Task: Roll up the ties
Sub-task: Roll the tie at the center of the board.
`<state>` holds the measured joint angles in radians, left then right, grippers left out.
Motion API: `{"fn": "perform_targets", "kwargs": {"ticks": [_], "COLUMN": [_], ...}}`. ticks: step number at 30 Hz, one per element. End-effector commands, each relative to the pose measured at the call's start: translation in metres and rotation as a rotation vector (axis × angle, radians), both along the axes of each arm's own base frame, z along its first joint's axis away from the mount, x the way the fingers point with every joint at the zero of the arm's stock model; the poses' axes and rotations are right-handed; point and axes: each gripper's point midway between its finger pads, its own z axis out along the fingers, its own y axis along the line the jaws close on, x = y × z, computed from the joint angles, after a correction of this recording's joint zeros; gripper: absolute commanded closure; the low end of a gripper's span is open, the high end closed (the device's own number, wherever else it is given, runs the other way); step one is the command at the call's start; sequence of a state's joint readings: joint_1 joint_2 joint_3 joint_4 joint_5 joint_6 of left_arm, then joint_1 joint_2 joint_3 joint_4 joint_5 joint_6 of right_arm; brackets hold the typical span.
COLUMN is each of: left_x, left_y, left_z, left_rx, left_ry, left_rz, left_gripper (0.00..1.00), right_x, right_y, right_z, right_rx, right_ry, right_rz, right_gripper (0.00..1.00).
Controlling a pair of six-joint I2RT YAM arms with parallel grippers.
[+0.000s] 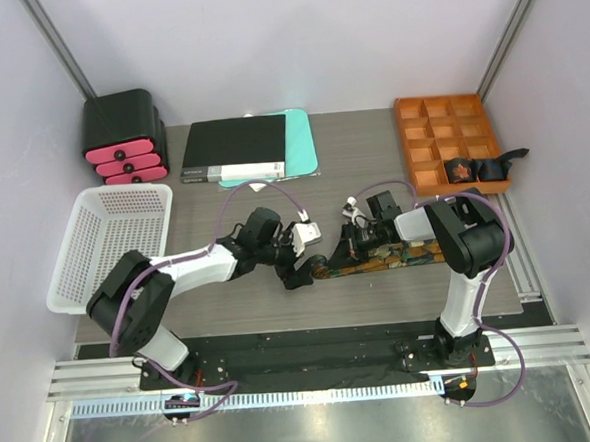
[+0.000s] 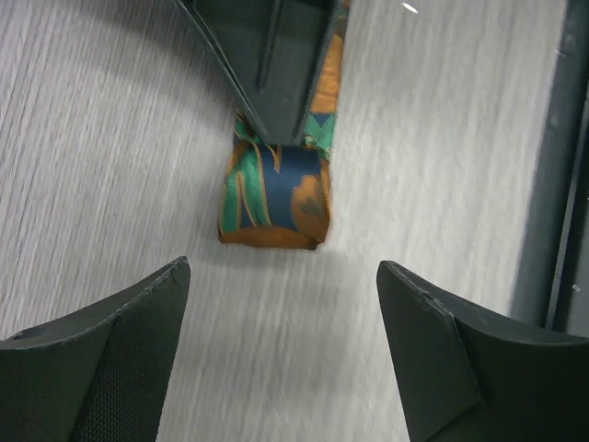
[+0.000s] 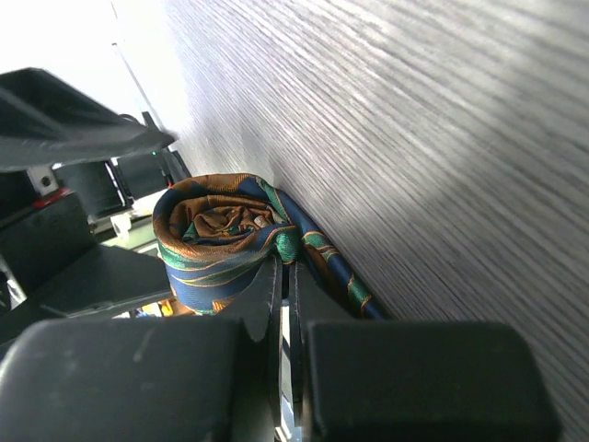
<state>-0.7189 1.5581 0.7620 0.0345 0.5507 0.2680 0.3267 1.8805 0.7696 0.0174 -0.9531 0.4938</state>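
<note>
One tie (image 1: 398, 259), patterned in blue, green and orange, lies across the table's middle, its left end wound into a small roll (image 2: 274, 198). The roll also shows in the right wrist view (image 3: 216, 235). My right gripper (image 1: 339, 250) (image 3: 285, 267) is shut, its tips pinching the fabric where the roll meets the flat part. Its fingers (image 2: 276, 64) lie over the tie. My left gripper (image 1: 303, 273) (image 2: 281, 276) is open and empty, just left of the roll and not touching it.
An orange compartment tray (image 1: 450, 136) at the back right holds dark rolled ties (image 1: 462, 169). A white basket (image 1: 106, 243) stands at the left. A black and pink drawer unit (image 1: 122, 136) and flat black and teal folders (image 1: 238, 147) are at the back.
</note>
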Motion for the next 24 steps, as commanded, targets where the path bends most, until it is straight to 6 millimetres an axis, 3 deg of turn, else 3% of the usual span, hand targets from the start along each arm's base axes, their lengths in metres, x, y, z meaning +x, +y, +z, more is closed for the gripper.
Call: {"fn": "perform_targets", "kwargs": {"ticks": [1, 5, 8, 10, 11, 12, 14, 18, 24], "left_x": [0.014, 0.016, 0.014, 0.009, 0.007, 0.009, 0.006, 0.002, -0.009], "left_y": [-0.028, -0.041, -0.050, -0.053, -0.048, -0.047, -0.034, -0.014, -0.003], "left_z": [0.004, -0.010, -0.022, -0.032, -0.038, -0.041, -0.052, -0.061, -0.069], "left_rx": [-0.103, -0.113, -0.090, -0.055, -0.010, 0.016, 0.104, 0.206, 0.282], "left_ry": [-0.045, -0.068, -0.083, -0.092, -0.084, -0.097, -0.074, -0.065, -0.012], "left_rz": [-0.015, -0.035, -0.056, -0.083, -0.077, -0.086, -0.086, -0.093, -0.100], "left_gripper": [0.17, 0.19, 0.28, 0.42, 0.49, 0.61, 0.73, 0.85, 0.88], "right_x": [-0.010, -0.011, -0.012, -0.011, -0.011, -0.010, -0.008, 0.003, 0.004], "right_y": [-0.029, -0.028, -0.024, -0.022, -0.022, -0.021, -0.021, -0.021, -0.022], "right_z": [-0.046, -0.049, -0.049, -0.048, -0.048, -0.047, -0.040, 0.001, 0.044], "right_rx": [-0.242, -0.242, -0.229, -0.221, -0.221, -0.218, -0.213, -0.172, -0.085], "right_ry": [-0.022, -0.023, -0.024, -0.027, -0.023, -0.027, -0.028, -0.094, -0.129], "right_rz": [-0.013, -0.013, -0.005, -0.003, -0.002, 0.002, 0.007, -0.021, -0.026], "right_gripper": [0.99, 0.99, 0.99, 0.99, 0.99, 0.98, 0.94, 0.77, 0.59]}}
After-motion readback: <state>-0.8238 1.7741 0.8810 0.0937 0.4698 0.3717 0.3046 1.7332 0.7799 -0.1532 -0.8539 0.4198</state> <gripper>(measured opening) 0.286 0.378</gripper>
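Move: The tie's rolled end stands about 4 cm to the right of the open left gripper, level with it in reach and some 4 cm lower. Seen from the right gripper, which has the tie pinched beside the roll, the roll is 4 cm to the left and 1 cm back. From the left gripper, the unrolled tail's middle lies about 18 cm right, level in reach; the black book is about 26 cm ahead and 14 cm left. Bring the left gripper down and to the right, about 4 cm each way, until its open fingers straddle the rolled tie, then close them on the roll's two sides. Keep the right gripper pinching the tie beside the roll until the left has shut, then open it partway and draw it up and to the right about 2 cm. ##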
